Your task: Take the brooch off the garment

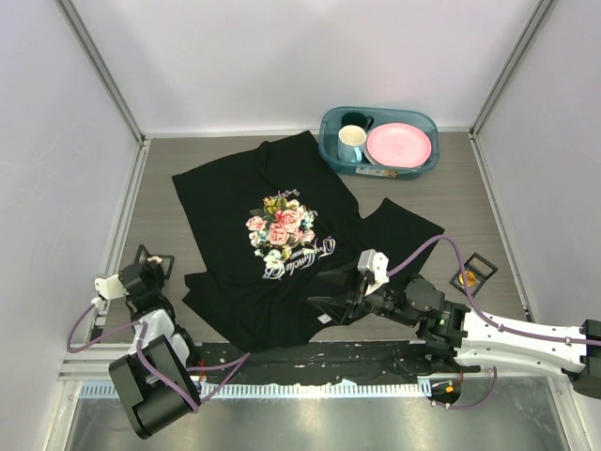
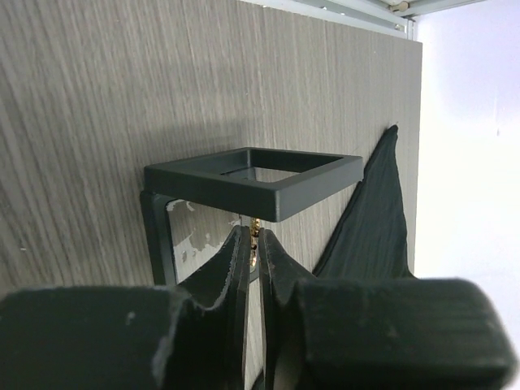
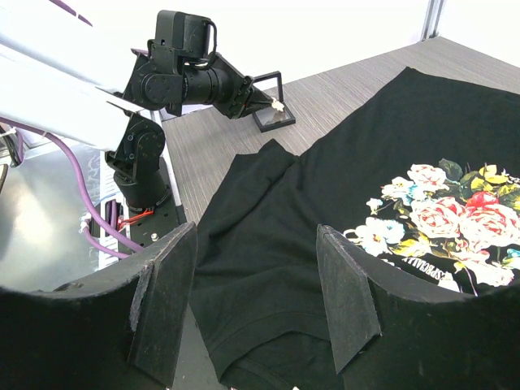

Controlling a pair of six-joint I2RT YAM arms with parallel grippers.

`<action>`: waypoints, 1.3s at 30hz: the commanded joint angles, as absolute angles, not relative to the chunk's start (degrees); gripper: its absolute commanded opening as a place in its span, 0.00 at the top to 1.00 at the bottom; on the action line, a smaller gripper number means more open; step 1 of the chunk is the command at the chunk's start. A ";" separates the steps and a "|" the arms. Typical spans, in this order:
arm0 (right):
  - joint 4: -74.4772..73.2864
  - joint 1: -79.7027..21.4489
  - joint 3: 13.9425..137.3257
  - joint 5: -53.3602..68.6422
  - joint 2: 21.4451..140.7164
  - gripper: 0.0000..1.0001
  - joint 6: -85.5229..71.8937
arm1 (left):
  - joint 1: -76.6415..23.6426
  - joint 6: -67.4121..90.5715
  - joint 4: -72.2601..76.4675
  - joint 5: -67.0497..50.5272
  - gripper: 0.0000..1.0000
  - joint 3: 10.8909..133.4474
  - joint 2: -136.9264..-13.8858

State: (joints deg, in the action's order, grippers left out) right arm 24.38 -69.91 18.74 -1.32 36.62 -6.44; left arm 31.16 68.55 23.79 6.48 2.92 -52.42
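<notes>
The garment point(image 1: 235, 197) is a black T-shirt with a rose print, lying flat mid-table; it also shows as the garment point(image 3: 341, 179) and a black corner of cloth point(image 2: 374, 211). A small round orange-yellow brooch point(image 1: 463, 278) lies off the shirt, inside a black frame at the right. My left gripper point(image 2: 253, 231) hangs over another small black square frame point(image 2: 268, 183). Its jaws are almost together on a tiny gold-coloured piece, and I cannot tell what that piece is. My right gripper point(image 3: 256, 236) is open above the shirt's collar end, holding nothing.
A teal basin point(image 1: 329, 127) at the back right holds a mug point(image 1: 352, 143) and a pink plate point(image 1: 399, 146). The right-hand black frame point(image 1: 481, 267) stands near the right wall. The left frame point(image 1: 150, 256) sits by the left wall. White walls enclose the table.
</notes>
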 commanded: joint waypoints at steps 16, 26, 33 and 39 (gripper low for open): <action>28.21 -69.87 18.46 -0.79 35.95 0.34 -7.47 | 31.55 66.45 12.67 8.26 0.55 4.04 -45.19; 28.21 -69.87 18.46 -0.79 35.77 0.35 -7.65 | 31.46 66.18 0.18 8.17 0.27 5.18 -36.12; 28.21 -69.87 18.54 0.79 35.86 0.35 -7.56 | 31.55 65.39 -5.27 4.75 0.23 8.78 -35.16; 27.69 -69.87 18.81 0.44 36.47 0.35 -7.47 | 31.46 65.30 -10.36 1.32 0.22 12.65 -32.87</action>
State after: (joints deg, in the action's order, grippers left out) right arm 25.23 -69.91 18.15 0.14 36.62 -7.09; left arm 31.20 66.59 -5.61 4.67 8.05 -34.48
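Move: Brooch still at the left fingertips; the open box's tray lies about 3 cm below that hand and about 1 cm back and 1 cm to its right. The box's raised lid stands some 4 cm left and 1 cm ahead of the hand; the garment's sleeve corner is about 11 cm right, 5 cm back, and 4 cm below. From the right hand the tray is some 14 cm ahead, 43 cm left and 22 cm below. The left hand dips, opens wide to release the brooch, and draws back and left some 3 cm. ##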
